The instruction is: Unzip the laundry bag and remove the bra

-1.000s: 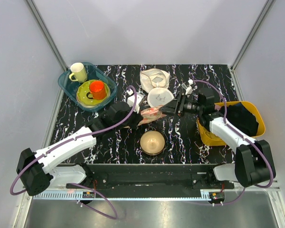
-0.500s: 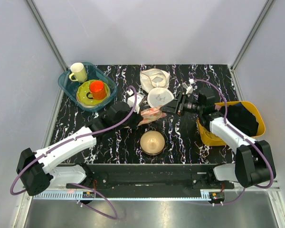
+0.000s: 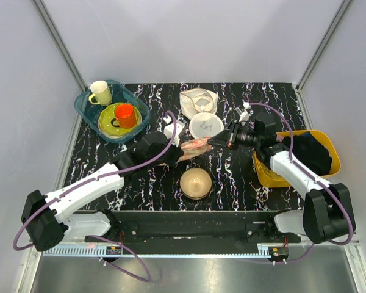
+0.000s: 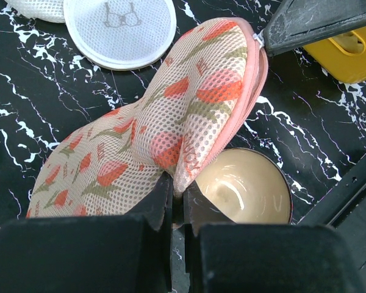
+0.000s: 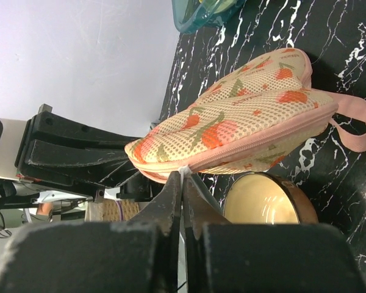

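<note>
The laundry bag is a salmon-pink mesh pouch with orange and green marks, held up off the table between both arms. Its zipper runs shut along the pink edge. My left gripper is shut on the bag's lower fabric edge. My right gripper is shut on the small white zipper pull at the bag's end, seen in the top view at the bag's right tip. The bra is hidden.
A tan dome bowl sits just below the bag. A round white mesh disc and another mesh pouch lie behind. A teal bin with cups stands back left, and a yellow bin with dark cloth at the right.
My right gripper's jaws have come together from open onto the zipper pull. The left gripper and the bag have stayed put.
</note>
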Controlling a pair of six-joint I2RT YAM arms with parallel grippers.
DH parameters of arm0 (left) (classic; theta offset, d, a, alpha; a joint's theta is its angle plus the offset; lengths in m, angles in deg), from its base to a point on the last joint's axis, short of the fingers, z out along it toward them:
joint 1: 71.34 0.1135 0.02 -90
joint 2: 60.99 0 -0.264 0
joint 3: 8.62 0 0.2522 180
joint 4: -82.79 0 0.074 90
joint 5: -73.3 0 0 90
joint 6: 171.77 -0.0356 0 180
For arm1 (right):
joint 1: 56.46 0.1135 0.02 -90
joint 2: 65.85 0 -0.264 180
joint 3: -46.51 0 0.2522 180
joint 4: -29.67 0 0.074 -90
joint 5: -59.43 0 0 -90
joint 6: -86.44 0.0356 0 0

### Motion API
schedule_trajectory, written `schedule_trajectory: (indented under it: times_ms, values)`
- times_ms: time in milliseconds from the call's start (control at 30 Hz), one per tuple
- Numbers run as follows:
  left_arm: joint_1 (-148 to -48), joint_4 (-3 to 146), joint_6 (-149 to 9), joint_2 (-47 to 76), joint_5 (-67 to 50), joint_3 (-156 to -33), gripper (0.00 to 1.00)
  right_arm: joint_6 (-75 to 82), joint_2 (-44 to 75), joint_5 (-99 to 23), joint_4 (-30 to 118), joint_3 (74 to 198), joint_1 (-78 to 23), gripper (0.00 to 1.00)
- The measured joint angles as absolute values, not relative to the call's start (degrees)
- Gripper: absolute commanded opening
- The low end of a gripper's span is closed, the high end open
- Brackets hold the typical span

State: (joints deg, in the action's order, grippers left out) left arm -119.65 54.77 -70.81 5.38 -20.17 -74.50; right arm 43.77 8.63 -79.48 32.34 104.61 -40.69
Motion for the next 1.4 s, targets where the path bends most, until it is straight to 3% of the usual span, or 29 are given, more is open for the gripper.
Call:
schedule_trajectory:
  times_ms: [600,733,767,1033,1400]
  values:
    - [-119.72,55.71,-70.83,4.0,-20.19,-72.83,0.0,36.82,4.22,-72.7,42.42,104.74,-43.95,0.0]
    - [-119.76,55.75,-71.33,4.42,-20.06,-72.88,0.96,36.82,3.69,-72.29,43.16,104.74,-43.93,0.0]
    - [-119.76,55.54,-71.24,4.96,-19.84,-73.05,0.99,36.87,3.45,-72.09,43.22,104.74,-43.93,0.0]
    - [-119.92,47.76,-70.74,14.03,-18.29,-83.85,0.99,38.73,1.16,-68.26,43.84,108.5,-38.35,0.0]
    - [-122.63,46.95,-68.16,7.96,-16.37,-88.27,0.99,40.74,-0.44,-67.21,45.1,109.87,-35.67,0.0]
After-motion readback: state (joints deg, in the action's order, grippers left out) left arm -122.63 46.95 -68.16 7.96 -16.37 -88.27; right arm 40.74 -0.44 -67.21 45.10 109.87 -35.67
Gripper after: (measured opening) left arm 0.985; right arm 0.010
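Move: The left gripper already pinches the laundry bag's near part. The zip pull, still shut in the right fingertips, lies about 9 cm to the left hand's right, 5 cm ahead and some 2 cm higher. From the left hand, the beige bowl is about 14 cm below, 4 cm back and 6 cm right; the white mesh disc is some 15 cm ahead, 8 cm right and 15 cm below. Keep the right fingers shut on the zip pull and tug it about 3 cm right, away from the left gripper, turning slightly clockwise; hold briefly, then bring it back left and lift some 5 cm. Meanwhile, open the left gripper wide to let go of the bag, dip slightly while shifting about 3 cm right, then rise clear to 6 or 7 cm above its starting height. ##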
